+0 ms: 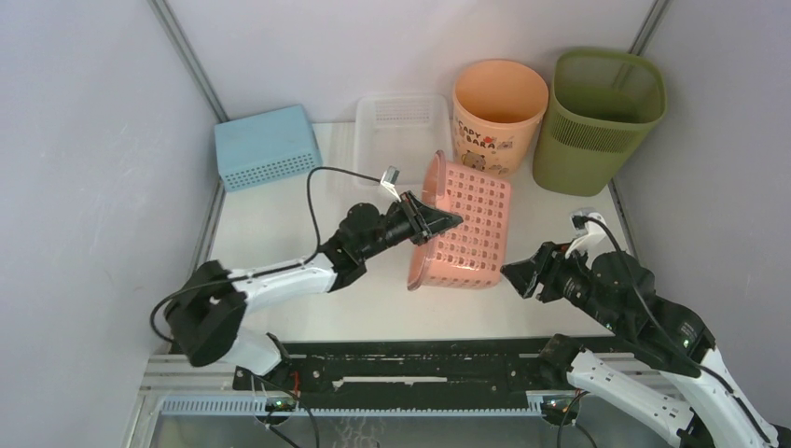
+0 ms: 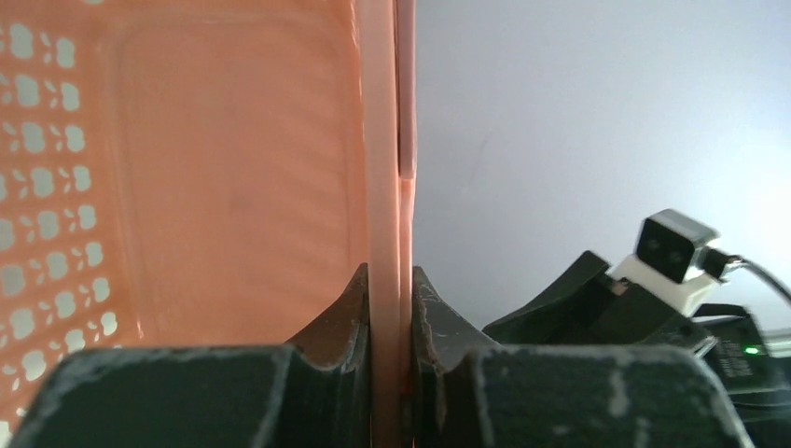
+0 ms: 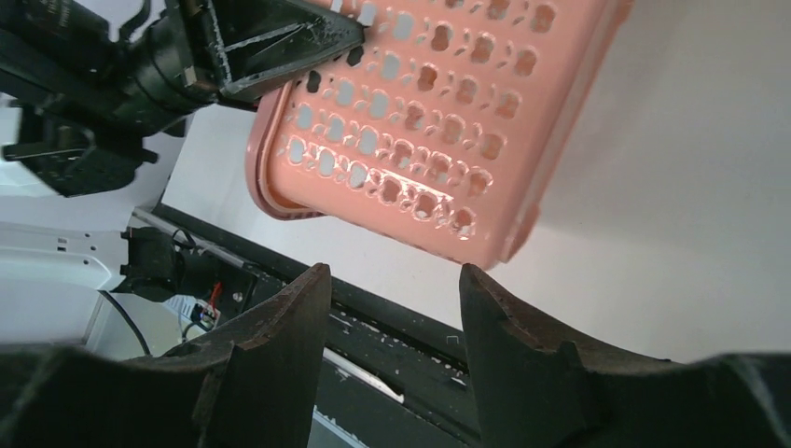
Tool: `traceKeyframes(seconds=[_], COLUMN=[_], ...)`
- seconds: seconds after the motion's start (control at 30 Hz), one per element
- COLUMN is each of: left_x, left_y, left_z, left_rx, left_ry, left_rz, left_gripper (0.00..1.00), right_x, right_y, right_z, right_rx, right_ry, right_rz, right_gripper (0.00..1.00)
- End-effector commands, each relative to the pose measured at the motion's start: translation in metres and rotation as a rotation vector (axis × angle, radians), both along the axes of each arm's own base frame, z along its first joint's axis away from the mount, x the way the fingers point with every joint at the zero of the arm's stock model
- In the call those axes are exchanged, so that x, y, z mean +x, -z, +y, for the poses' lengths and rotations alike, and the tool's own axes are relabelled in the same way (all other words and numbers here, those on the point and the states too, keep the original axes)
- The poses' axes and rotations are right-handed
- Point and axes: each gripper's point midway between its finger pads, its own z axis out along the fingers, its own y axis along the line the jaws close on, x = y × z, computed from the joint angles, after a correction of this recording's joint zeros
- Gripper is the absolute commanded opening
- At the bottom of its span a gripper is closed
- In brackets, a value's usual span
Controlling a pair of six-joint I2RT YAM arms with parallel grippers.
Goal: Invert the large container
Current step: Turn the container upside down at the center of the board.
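Observation:
The large container (image 1: 602, 121), an olive-green bin with a mesh upper band, stands upright with its mouth up at the back right corner; neither gripper touches it. My left gripper (image 1: 438, 222) is shut on the rim of a pink perforated basket (image 1: 466, 224), which is tipped on its side with its opening facing left. In the left wrist view the rim (image 2: 387, 187) runs straight between the closed fingers of that gripper (image 2: 387, 275). My right gripper (image 1: 516, 273) is open and empty just right of the basket's near corner. From the right wrist, the basket (image 3: 420, 140) sits beyond that gripper (image 3: 392, 271).
A peach cartoon-print bucket (image 1: 497, 112) stands left of the green bin. A clear plastic tray (image 1: 403, 131) and a blue perforated box (image 1: 266, 147) lie along the back. Walls close in on both sides. A black rail (image 1: 420, 359) runs along the near edge.

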Motion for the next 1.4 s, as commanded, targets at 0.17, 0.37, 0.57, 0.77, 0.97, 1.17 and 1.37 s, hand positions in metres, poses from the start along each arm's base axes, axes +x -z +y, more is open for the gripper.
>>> traceKeyframes(seconds=[0.17,0.37,0.57,0.77,0.97,1.17,1.37], left_x=[0.003,0.011,0.027,0.035,0.032,0.031,0.014], left_y=[-0.068,-0.075,-0.08,-0.066,-0.035,0.005,0.026], left_z=[-0.009,-0.026,-0.067,-0.104,-0.133,-0.138,-0.124], left_rx=[-0.611,-0.652,-0.778,-0.869,-0.895,-0.844,-0.741], left_ry=[0.118,0.099,0.127,0.165,0.175,0.142,0.127], left_rz=[-0.036,-0.04,0.07,0.213,0.328,0.408,0.409], left_gripper=[0.0,0.0,0.0,0.0,0.0,0.0,0.0], right_x=[0.002,0.003,0.003,-0.004,-0.006,-0.007,-0.006], right_y=[-0.007,-0.01,-0.02,-0.04,-0.046,-0.043,-0.038], right_z=[-0.008,-0.012,-0.015,-0.032,-0.036,-0.038,-0.037], right_rx=[-0.023,-0.036,-0.04,-0.039,-0.041,-0.049,-0.054], right_ry=[0.029,0.041,0.048,0.076,0.083,0.088,0.087], right_rz=[-0.016,-0.025,-0.039,-0.071,-0.076,-0.07,-0.061], right_gripper=[0.61,0.61,0.61,0.61,0.61,0.61,0.61])
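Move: The left hand already holds the pink container by its upper rim, opening facing left; the container's middle is about 5 cm right of the hand and 9 cm below. The right gripper waits some 12 cm to the left hand's right and 11 cm back, about level. The board's centre is 11 cm ahead, 5 cm left and 28 cm below the left hand. From the right hand, the container's middle is 11 cm ahead, 8 cm left and 8 cm lower. Keeping its pinch on the container's rim, the left hand carries the container about 15 cm right, across the front of the right gripper; it bobs, rises a little, then sinks some 8 cm from its highest point. Meanwhile the wrist rolls about 45 degrees, lowering the hand's left side. The right hand, half open, backs off some 4 cm up and 3 cm right, the container coming close ahead of its fingers; contact can't be made out. ##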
